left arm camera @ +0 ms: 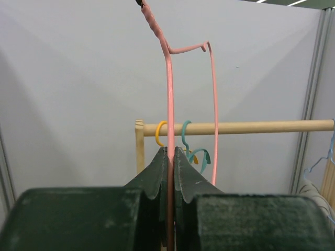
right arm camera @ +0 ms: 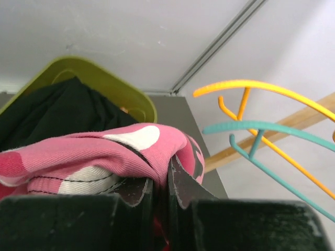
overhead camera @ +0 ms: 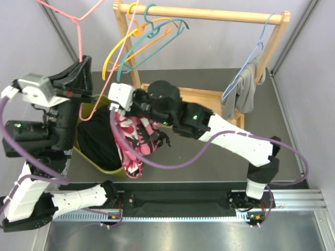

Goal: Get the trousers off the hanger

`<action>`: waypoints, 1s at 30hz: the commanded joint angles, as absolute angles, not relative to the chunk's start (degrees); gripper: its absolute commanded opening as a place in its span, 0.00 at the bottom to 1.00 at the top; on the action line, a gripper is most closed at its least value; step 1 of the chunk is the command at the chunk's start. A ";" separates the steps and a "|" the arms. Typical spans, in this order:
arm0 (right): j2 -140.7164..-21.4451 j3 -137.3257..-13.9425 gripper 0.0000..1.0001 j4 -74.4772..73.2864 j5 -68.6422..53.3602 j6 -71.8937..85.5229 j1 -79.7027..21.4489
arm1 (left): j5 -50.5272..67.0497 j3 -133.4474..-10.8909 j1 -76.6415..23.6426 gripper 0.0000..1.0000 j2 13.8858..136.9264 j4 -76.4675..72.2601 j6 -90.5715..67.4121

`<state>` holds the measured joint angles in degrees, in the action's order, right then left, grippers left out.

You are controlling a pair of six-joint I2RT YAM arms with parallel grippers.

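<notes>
The pink wire hanger (overhead camera: 79, 36) is bare and held high at the left. My left gripper (overhead camera: 85, 61) is shut on one of its wires. In the left wrist view the pink hanger (left arm camera: 169, 104) runs up between the closed fingers of the left gripper (left arm camera: 170, 151). The trousers (overhead camera: 137, 138), pink with white and black patches, hang bunched from my right gripper (overhead camera: 128, 111) beside the green bin. Seen from the right wrist, the right gripper (right arm camera: 168, 164) is shut on a fold of the trousers (right arm camera: 104, 151). The trousers are apart from the hanger.
A yellow-green bin (overhead camera: 86, 112) with black clothes (overhead camera: 99, 136) stands at the left, below the trousers. The wooden rack rail (overhead camera: 209, 14) carries a yellow hanger (overhead camera: 125, 42), a teal hanger (overhead camera: 157, 31) and a blue hanger with a grey garment (overhead camera: 246, 89).
</notes>
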<state>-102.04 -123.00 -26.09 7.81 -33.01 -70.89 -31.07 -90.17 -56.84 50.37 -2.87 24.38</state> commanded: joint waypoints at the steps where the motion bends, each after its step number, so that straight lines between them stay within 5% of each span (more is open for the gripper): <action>1: -103.88 -123.14 0.00 1.99 15.55 -31.82 -73.91 | -32.34 -91.76 -56.87 0.00 48.87 -5.98 26.54; 15: -124.87 -130.16 0.00 26.45 12.92 -30.15 -75.32 | -35.16 -92.90 -56.87 0.00 44.56 -2.37 29.00; 18: -127.78 -131.22 0.18 27.16 11.09 -30.32 -75.41 | -35.42 -92.46 -56.86 0.00 44.21 -1.50 28.65; 21: -125.09 -125.79 0.58 27.95 8.72 -31.46 -75.50 | -34.98 -92.37 -56.87 0.00 43.86 1.47 27.25; 24: -118.77 -116.30 0.80 28.66 6.16 -34.18 -75.50 | -33.67 -92.37 -56.78 0.00 43.77 3.94 26.11; 27: -113.57 -112.77 0.97 21.03 5.98 -35.94 -75.59 | -31.82 -91.94 -56.87 0.00 43.68 5.79 24.87; 30: -108.91 -114.43 1.00 4.18 2.30 -43.55 -76.46 | -29.71 -90.80 -56.87 0.00 43.24 7.38 22.95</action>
<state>-118.06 -112.16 14.39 6.72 -36.60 -74.72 -32.71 -91.44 -56.84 43.99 5.50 25.15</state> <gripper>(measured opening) 0.992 0.050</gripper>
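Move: The pink-patterned trousers already hang from the right hand. The green basket they are going to is centred some 12 cm to that hand's left, 4 cm ahead and 35 cm below, with the black trousers heaped inside. The emptied yellow and teal hangers stand about 20 cm ahead of the right hand, straight out and near its height. From the left hand, which holds the pink hanger high, the basket lies roughly 7 cm left, 8 cm ahead and 55 cm down. The pink-patterned trousers are carried by the right hand about 16 cm left and 8 cm down over the basket, the wrist rolling some 20 degrees so its left side lifts. There the fingers open wide and let go, and the hand eases back and to the right a few centimetres. The left hand keeps the pink hanger pinched, swinging about 6 cm left and slightly back, then drifting a little right and down. ##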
